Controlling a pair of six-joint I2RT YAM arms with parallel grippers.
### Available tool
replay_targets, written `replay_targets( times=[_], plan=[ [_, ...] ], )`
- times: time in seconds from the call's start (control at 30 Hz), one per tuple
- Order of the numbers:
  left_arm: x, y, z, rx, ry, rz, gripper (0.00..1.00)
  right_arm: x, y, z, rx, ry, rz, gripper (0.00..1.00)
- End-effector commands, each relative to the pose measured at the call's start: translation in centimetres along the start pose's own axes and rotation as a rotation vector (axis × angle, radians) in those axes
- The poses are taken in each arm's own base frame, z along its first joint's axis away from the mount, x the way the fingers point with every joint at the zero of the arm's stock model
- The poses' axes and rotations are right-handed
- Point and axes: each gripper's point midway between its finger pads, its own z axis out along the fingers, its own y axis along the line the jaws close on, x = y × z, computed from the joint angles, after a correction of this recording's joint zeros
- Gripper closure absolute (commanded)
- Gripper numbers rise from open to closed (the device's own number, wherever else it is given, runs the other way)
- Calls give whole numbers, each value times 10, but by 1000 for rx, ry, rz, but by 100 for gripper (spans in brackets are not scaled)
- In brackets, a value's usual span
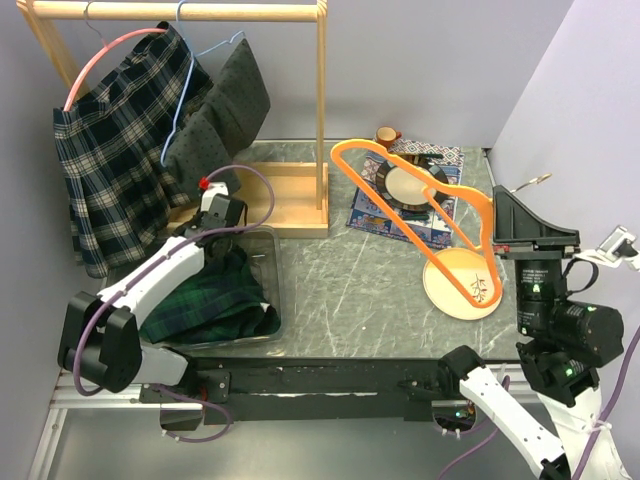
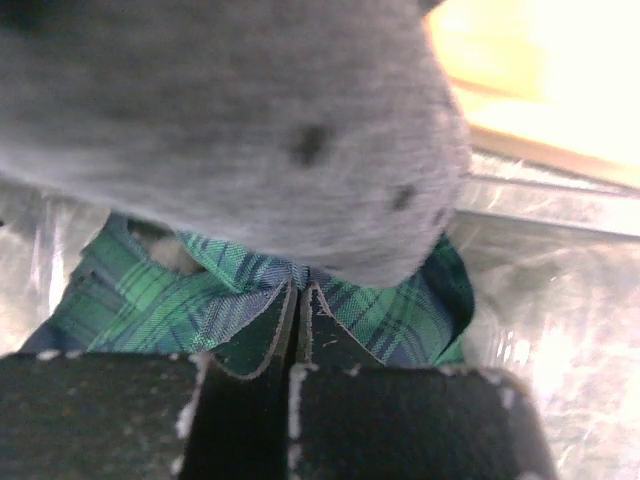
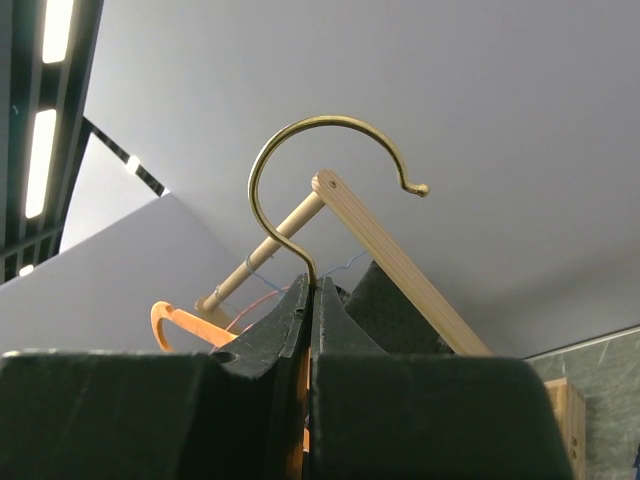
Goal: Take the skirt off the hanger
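A green plaid skirt (image 1: 215, 300) lies bunched in a clear bin (image 1: 270, 262) at the front left. My left gripper (image 1: 225, 215) is at the bin's back end. In the left wrist view it (image 2: 297, 298) is shut with its tips pinching a fold of the skirt (image 2: 150, 310). My right gripper (image 1: 507, 244) is shut on the brass hook (image 3: 300, 140) of a bare orange hanger (image 1: 420, 215), which hangs slanted over the table. The right wrist view shows the jaws (image 3: 313, 290) closed on the hook's stem.
A wooden rack (image 1: 322, 100) at the back left holds a dark plaid skirt (image 1: 115, 170) on a pink hanger and a grey dotted skirt (image 1: 215, 125), which hangs close over my left gripper. A cream plate (image 1: 450, 292), a patterned mat (image 1: 440, 225) and a cup (image 1: 386, 136) lie right of centre.
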Motion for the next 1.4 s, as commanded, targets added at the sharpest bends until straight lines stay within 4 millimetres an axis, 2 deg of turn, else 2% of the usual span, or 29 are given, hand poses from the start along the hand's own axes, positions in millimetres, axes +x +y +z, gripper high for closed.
replay_targets(
  times=[0.0, 0.03, 0.1, 0.13, 0.2, 0.3, 0.4, 0.47, 0.5, 0.53, 0.57, 0.6, 0.63, 0.7, 0.73, 0.8, 0.9, 0.97, 1.07, 1.1, 1.13, 1.17, 1.2, 1.23, 1.3, 1.33, 1.37],
  plan=[
    [-14, 20, -17, -58, -5, -30, 99, -32, 15, -7, -36, -95, 21, 100],
    [-24, 25, -24, -84, -28, -73, 99, -35, 16, -8, -39, -100, 21, 100],
    [-21, 46, -38, -157, -19, -102, 99, -38, 18, -10, -40, -106, 20, 100],
    [-27, 57, -45, -213, -45, -162, 99, -40, 18, -11, -41, -111, 15, 100],
    [-16, 76, -60, -271, -20, -191, 99, -42, 18, -13, -39, -118, 15, 100],
    [-6, 86, -75, -288, 17, -288, 99, -43, 15, -14, -31, -126, 20, 100],
    [9, 79, -81, -217, 60, -385, 99, -40, 15, -13, -33, -115, 23, 100],
    [14, 63, -75, -123, 78, -439, 99, -38, 14, -13, -29, -111, 21, 100],
    [26, 62, -72, -105, 105, -455, 99, -37, 11, -13, -23, -114, 16, 100],
    [30, 64, -67, -108, 125, -521, 99, -37, 10, -13, -18, -114, 12, 100],
    [39, 55, -65, -64, 181, -553, 99, -36, 8, -12, -10, -115, 12, 100],
    [55, 54, -58, -74, 226, -574, 99, -34, 5, -11, -2, -113, 6, 100],
    [62, 55, -53, -88, 253, -644, 99, -32, 5, -10, 0, -107, 2, 100],
    [74, 39, -44, -34, 311, -718, 99, -28, 4, -9, 2, -96, 1, 100],
    [93, 39, -36, -64, 359, -762, 99, -27, 4, -8, -1, -95, 6, 100],
    [111, 38, -24, -103, 395, -785, 99, -21, 2, -7, -3, -79, 8, 100],
    [130, 42, -13, -195, 438, -815, 98, -15, 2, -6, -8, -57, 5, 100],
    [134, 47, -10, -243, 463, -839, 92, -13, 3, -5, -13, -45, -4, 100],
    [114, 54, -18, -263, 452, -843, 89, -11, 3, -4, -15, -34, -10, 100],
    [95, 56, -27, -254, 431, -842, 86, -8, 4, -4, -20, -24, -10, 100],
    [84, 61, -33, -258, 411, -835, 69, -8, 6, -4, -25, -18, -6, 100],
    [70, 66, -40, -250, 367, -839, 57, -7, 7, -4, -32, -13, -5, 100],
    [45, 69, -50, -217, 311, -848, 44, -4, 9, -4, -44, 1, -4, 100],
    [39, 75, -59, -217, 295, -844, 25, -2, 10, -3, -46, 8, 3, 100],
    [13, 87, -78, -184, 192, -860, 10, 4, 9, -2, -48, 27, 5, 100],
    [8, 91, -83, -175, 162, -860, 3, 7, 10, -1, -53, 38, 3, 100],
    [3, 100, -92, -174, 113, -869, 3, 10, 8, 1, -49, 45, 1, 100]
  ],
)
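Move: Around 9 cm back from the left hand, 6 cm to its left and 11 cm below is the middle of the glass tray; the green skirt's heap in it centres 10 cm back, 2 cm left and 8 cm below. The grey skirt hangs about 12 cm straight ahead and 12 cm above, the dark plaid skirt 12 cm ahead, 18 cm left and 12 cm above. From the right hand the tray is some 60 cm left, 8 cm ahead and 50 cm below. Keeping its shut fingers on the green skirt's far edge, the left hand draws back about 12 cm and 4 cm left over the tray, first rising 6 cm, then sinking some 14 cm, while turning about 45 degrees counter-clockwise. Low down the fingers open wide and let go of the cloth; the hand then climbs about 11 cm and goes 5 cm forward. The right hand still grips the orange hanger, nearly in place. ##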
